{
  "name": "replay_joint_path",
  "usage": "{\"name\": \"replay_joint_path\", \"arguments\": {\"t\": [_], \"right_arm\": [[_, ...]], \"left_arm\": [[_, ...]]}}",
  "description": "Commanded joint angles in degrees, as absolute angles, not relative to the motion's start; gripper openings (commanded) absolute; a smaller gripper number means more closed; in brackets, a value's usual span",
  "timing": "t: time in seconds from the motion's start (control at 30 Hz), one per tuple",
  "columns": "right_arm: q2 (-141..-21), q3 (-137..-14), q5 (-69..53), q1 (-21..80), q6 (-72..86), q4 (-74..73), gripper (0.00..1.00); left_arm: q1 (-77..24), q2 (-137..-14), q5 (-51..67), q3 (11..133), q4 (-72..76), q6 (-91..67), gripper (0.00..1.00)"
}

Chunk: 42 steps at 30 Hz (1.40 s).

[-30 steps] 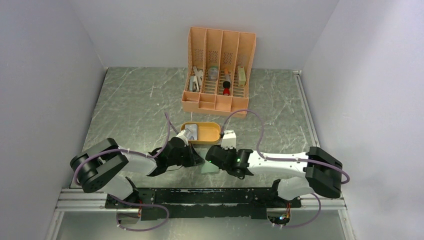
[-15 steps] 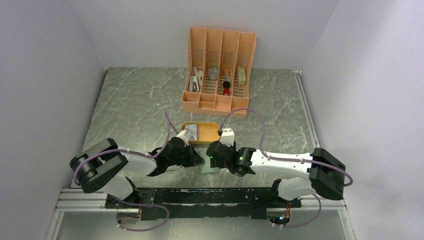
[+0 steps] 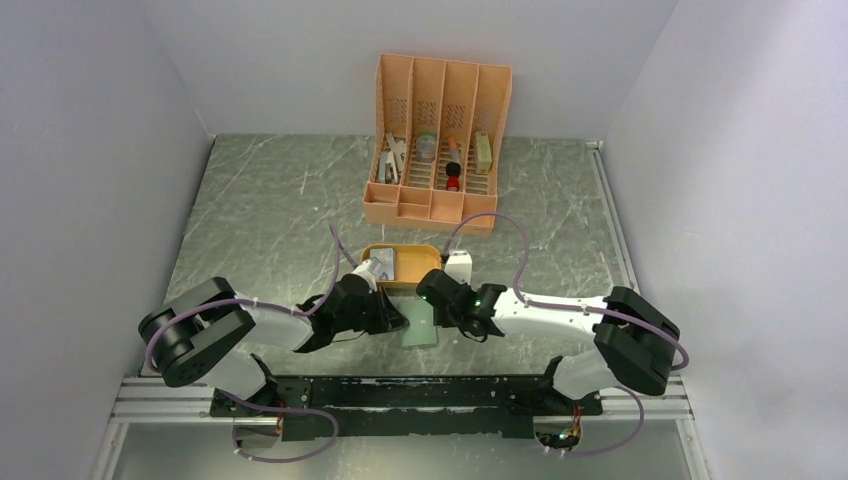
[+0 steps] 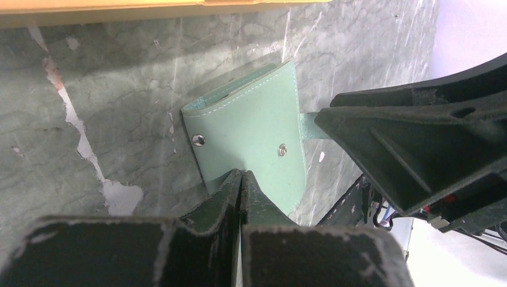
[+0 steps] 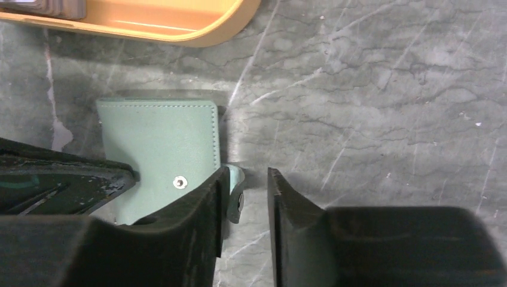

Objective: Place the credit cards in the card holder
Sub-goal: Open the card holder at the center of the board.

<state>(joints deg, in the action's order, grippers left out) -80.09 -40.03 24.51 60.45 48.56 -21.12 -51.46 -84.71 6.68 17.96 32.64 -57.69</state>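
The card holder [image 3: 419, 328], a pale green wallet folded shut with two metal snaps, lies flat on the marble between both grippers [image 4: 248, 128] [image 5: 158, 140]. My left gripper [image 3: 399, 319] is shut, and its joined tips [image 4: 241, 173] rest on the holder's left side. My right gripper [image 3: 433, 306] is open at the holder's right edge [image 5: 246, 173]. The small snap tab [image 5: 235, 197] sits between its fingers, against the left one. A greyish credit card [image 3: 384, 266] lies in the left end of the orange tray [image 3: 426, 262], its corner showing in the right wrist view [image 5: 57, 6].
The oval orange tray [image 5: 179, 24] sits just beyond the holder. A tall orange slotted organizer [image 3: 440, 140] with small items stands farther back. White walls close in left, right and behind.
The right gripper has moved slightly right and away from me to the holder's right edge, its jaws opening wide then narrowing. Left gripper and holder have stayed put.
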Motion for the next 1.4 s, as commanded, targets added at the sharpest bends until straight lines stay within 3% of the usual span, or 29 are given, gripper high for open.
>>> {"name": "replay_joint_path", "arguments": {"t": [0.0, 0.2, 0.3, 0.4, 0.47, 0.6, 0.7, 0.73, 0.77, 0.83, 1.03, 1.37], "right_arm": [[-78.6, -37.8, 23.5, 58.8, 48.0, -20.4, 0.3], [-77.9, -35.5, 21.1, 57.7, 47.5, -18.5, 0.14], [-76.3, -34.7, 20.9, 57.5, 47.5, -18.3, 0.0], [-72.4, -33.4, 20.4, 57.6, 46.8, -17.3, 0.0], [-69.8, -32.6, 19.6, 57.6, 45.9, -16.6, 0.0], [-66.9, -31.8, 16.0, 57.6, 43.5, -15.3, 0.0], [-65.7, -31.0, 14.3, 57.9, 43.1, -14.1, 0.0], [-65.4, -30.8, 13.8, 58.0, 43.1, -13.6, 0.0], [-64.9, -30.6, 13.2, 58.1, 43.0, -13.2, 0.0], [-64.2, -30.3, 12.0, 58.3, 42.9, -12.0, 0.0], [-63.0, -30.3, 9.8, 59.5, 42.6, -10.3, 0.0], [-59.9, -29.7, 8.5, 60.1, 42.4, -9.1, 0.0]], "left_arm": [[-51.5, -86.5, 6.2, 16.1, 25.1, -55.1, 0.05], [-51.6, -87.1, 7.5, 16.0, 26.3, -55.0, 0.05], [-51.9, -86.3, 7.9, 16.1, 26.2, -54.9, 0.05], [-52.6, -84.0, 7.8, 16.5, 24.9, -54.3, 0.05], [-53.1, -81.7, 7.4, 16.9, 23.1, -53.6, 0.14], [-54.3, -76.7, 7.1, 17.5, 19.9, -52.1, 0.42], [-55.6, -74.0, 7.3, 18.2, 18.5, -51.3, 0.55], [-56.1, -73.6, 7.4, 18.5, 18.3, -51.2, 0.72], [-56.4, -73.3, 7.4, 18.8, 18.1, -51.2, 0.78], [-57.2, -73.0, 7.1, 19.4, 17.5, -51.2, 0.83], [-59.1, -73.2, 5.4, 22.8, 14.7, -50.4, 0.9], [-59.8, -74.2, 3.1, 26.1, 11.5, -49.5, 0.9]]}}
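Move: For my right hand, the strap on the card holder's right edge lies just ahead of closing: about 1 cm nearer my base, 1 cm left and 2 cm below. The holder's middle is roughly 5 cm left, 1 cm back and 2 cm down. The yellow tray's middle is about 11 cm farther out and 8 cm left. From my left hand, whose shut fingertips rest on the holder's left part, its middle is level, 2 cm right and 1 cm lower. My right hand sinks about 1.5 cm while easing right, and its half-open fingers shut and pinch the strap. It then climbs some 6 cm, drawing left and a little back, with its left side rolling up about 20 degrees. Meanwhile my left hand lets go of the holder, opens wide, and backs about 4 cm towards my base while rising 3 cm, its spread fingers ending around the holder's left part. ##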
